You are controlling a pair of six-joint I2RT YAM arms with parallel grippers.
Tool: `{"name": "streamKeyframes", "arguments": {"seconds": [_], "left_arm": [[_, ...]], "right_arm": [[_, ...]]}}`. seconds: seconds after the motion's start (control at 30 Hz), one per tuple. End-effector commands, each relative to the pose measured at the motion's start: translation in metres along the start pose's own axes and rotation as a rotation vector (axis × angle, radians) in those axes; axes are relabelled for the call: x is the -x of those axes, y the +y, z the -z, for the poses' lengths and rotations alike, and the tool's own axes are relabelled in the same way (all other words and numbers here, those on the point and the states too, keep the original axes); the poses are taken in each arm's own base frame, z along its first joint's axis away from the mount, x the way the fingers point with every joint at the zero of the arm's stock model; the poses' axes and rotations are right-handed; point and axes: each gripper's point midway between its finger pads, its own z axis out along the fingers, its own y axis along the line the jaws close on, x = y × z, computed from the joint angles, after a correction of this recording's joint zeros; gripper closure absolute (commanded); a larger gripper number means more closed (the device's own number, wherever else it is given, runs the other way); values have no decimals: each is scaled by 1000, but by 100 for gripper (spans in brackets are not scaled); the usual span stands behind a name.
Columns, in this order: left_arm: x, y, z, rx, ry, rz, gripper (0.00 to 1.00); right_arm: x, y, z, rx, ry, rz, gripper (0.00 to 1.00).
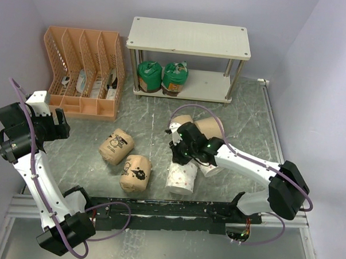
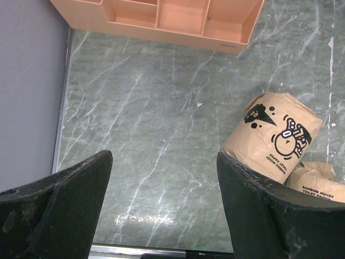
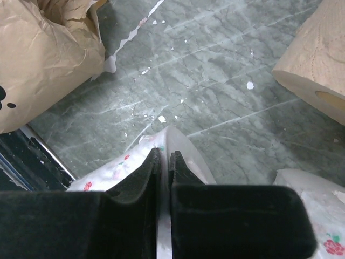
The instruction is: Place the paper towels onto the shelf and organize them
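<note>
The shelf stands at the back with two green-topped brown rolls on its lower board. Two tan rolls with black prints lie left of centre; both show in the left wrist view. My right gripper is shut on the wrapper top of a white dotted roll, seen pinched between the jaws in the right wrist view. A second dotted roll lies beside it. Two plain tan rolls lie behind the arm. My left gripper is open and empty, high at the left.
An orange slotted file organizer stands at the back left, left of the shelf. The table's black front rail runs along the near edge. Grey walls close in both sides.
</note>
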Motion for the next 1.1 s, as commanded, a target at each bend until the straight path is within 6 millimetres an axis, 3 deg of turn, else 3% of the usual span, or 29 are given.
{"name": "streamKeyframes", "arguments": {"seconds": [0.0, 0.1, 0.33, 0.63, 1.07], "left_arm": [[4, -1, 2, -10, -28, -11, 10], [4, 0, 1, -9, -26, -9, 10], [3, 0, 1, -9, -20, -6, 10], [3, 1, 0, -6, -18, -4, 10], [3, 1, 0, -5, -18, -1, 10]], "right_arm": [[7, -5, 8, -36, 4, -13, 100], [36, -7, 23, -75, -65, -10, 100], [127, -17, 74, -186, -291, 39, 100], [198, -54, 100, -436, -464, 159, 100], [281, -184, 121, -1003, -531, 347, 100]]}}
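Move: The right hand already has its fingers shut on the upper edge of a white floral roll on the table. The free spot on the lower shelf board lies roughly 34 cm ahead of it, 8 cm right and some 4 cm lower; the nearer green roll stands about 34 cm ahead and 4 cm left. Near brown roll: about 13 cm ahead, straight on; other floral roll: 2 cm ahead, 12 cm right. From the idle left hand the spot is about 31 cm ahead, 53 cm right. Keeping its pinch on the white floral roll's edge, the right hand lifts it clear of the table, rising some 17 cm mostly at first. It then swings forward about 22 cm in all over the near brown roll towards the lower shelf, while the wrist tips the fingers up by nearly 50 degrees until they point mainly forward. ##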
